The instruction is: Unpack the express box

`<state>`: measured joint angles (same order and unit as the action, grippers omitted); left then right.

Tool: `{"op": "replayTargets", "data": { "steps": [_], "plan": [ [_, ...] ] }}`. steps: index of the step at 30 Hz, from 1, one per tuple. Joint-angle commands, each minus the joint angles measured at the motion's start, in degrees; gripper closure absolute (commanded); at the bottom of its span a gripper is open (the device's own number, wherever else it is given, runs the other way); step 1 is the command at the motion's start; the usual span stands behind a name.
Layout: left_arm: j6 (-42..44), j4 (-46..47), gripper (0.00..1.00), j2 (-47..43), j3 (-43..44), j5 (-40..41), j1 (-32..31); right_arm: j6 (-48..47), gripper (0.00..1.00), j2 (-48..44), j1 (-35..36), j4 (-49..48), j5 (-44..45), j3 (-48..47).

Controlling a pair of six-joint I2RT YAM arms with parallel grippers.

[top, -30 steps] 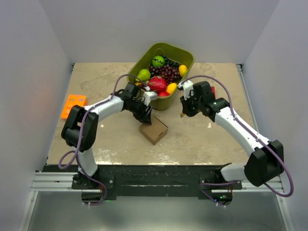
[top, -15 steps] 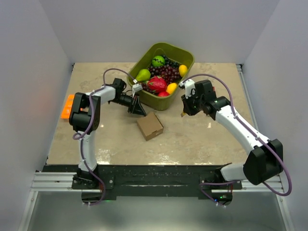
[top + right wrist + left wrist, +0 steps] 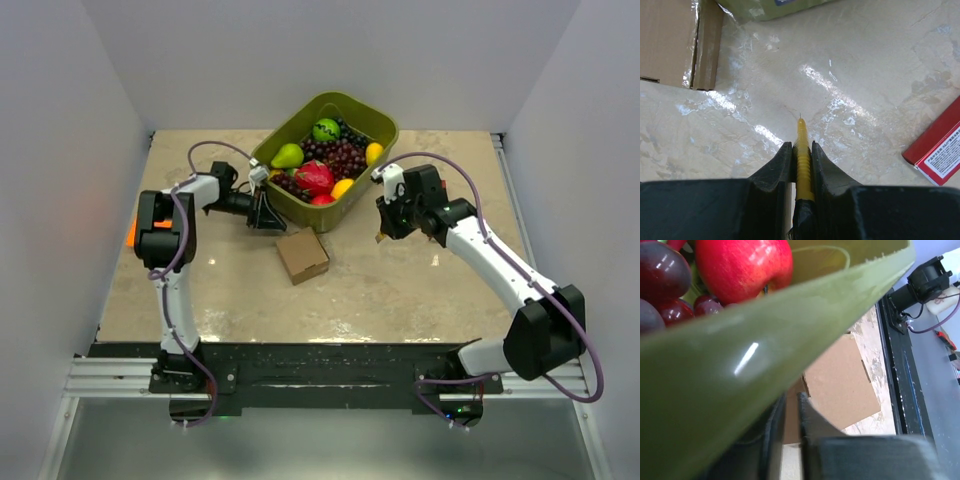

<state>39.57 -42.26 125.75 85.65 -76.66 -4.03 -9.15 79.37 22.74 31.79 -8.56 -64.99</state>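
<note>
The express box is a small brown cardboard box lying closed on the table, just in front of the green fruit tub. In the left wrist view the box shows below the tub's wall. My left gripper is at the tub's near left corner. Its jaws are closed to a thin slit, and their tips meet the tub's rim. My right gripper hovers right of the box, shut on a slim yellow cutter that points down at the bare table. The box's corner shows at the upper left of the right wrist view.
The tub holds an apple, grapes, pears and other fruit. A slim red packet lies on the table right of the right gripper. An orange tray peeks out behind the left arm at the table's left edge.
The left arm swung left, away from the box, and its jaws closed. The tub slid left with it. The box shifted slightly left. The right arm has not moved.
</note>
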Motion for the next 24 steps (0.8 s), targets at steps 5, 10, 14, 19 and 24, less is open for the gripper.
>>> {"op": "replayTargets", "data": {
  "steps": [5, 10, 14, 19, 24],
  "plan": [
    [-12.3, 3.7, 0.27, -14.8, -15.0, 18.1, 3.4, -1.8, 1.0, -0.7, -0.2, -1.4, -1.1, -1.6],
    [-19.3, 17.9, 0.0, -24.8, -26.9, 26.9, 3.2, -4.6, 1.0, 1.1, -0.2, -2.5, -7.6, -2.9],
    [-20.1, 23.5, 0.0, -30.7, -32.3, 30.4, 3.1, -7.3, 1.0, 2.5, 1.3, -4.5, -8.7, -3.6],
    [-21.9, 25.3, 0.0, -32.9, -30.8, 35.0, 3.1, -7.1, 1.0, 4.5, 2.0, -4.5, -9.3, -5.9],
    [-28.7, 33.6, 0.0, -34.5, -27.0, 34.2, 2.7, -6.3, 1.0, 4.8, 2.7, -4.8, -9.1, -6.1]
  ]
}}
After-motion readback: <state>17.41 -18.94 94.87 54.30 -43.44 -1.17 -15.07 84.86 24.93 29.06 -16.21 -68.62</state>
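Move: The carton box lies about 6 cm back and 5 cm right of the nearly shut left hand, some 2 cm lower; the fruit basket's middle is roughly 12 cm ahead and 8 cm right of that hand. From the right hand, which already holds the yellow knife, the carton is about 16 cm left and 2 cm back, some 10 cm below, and the red box 8 cm ahead, 11 cm right. Left hand opens wide, drawing about 7 cm left and back; right carries the knife left towards the carton. ##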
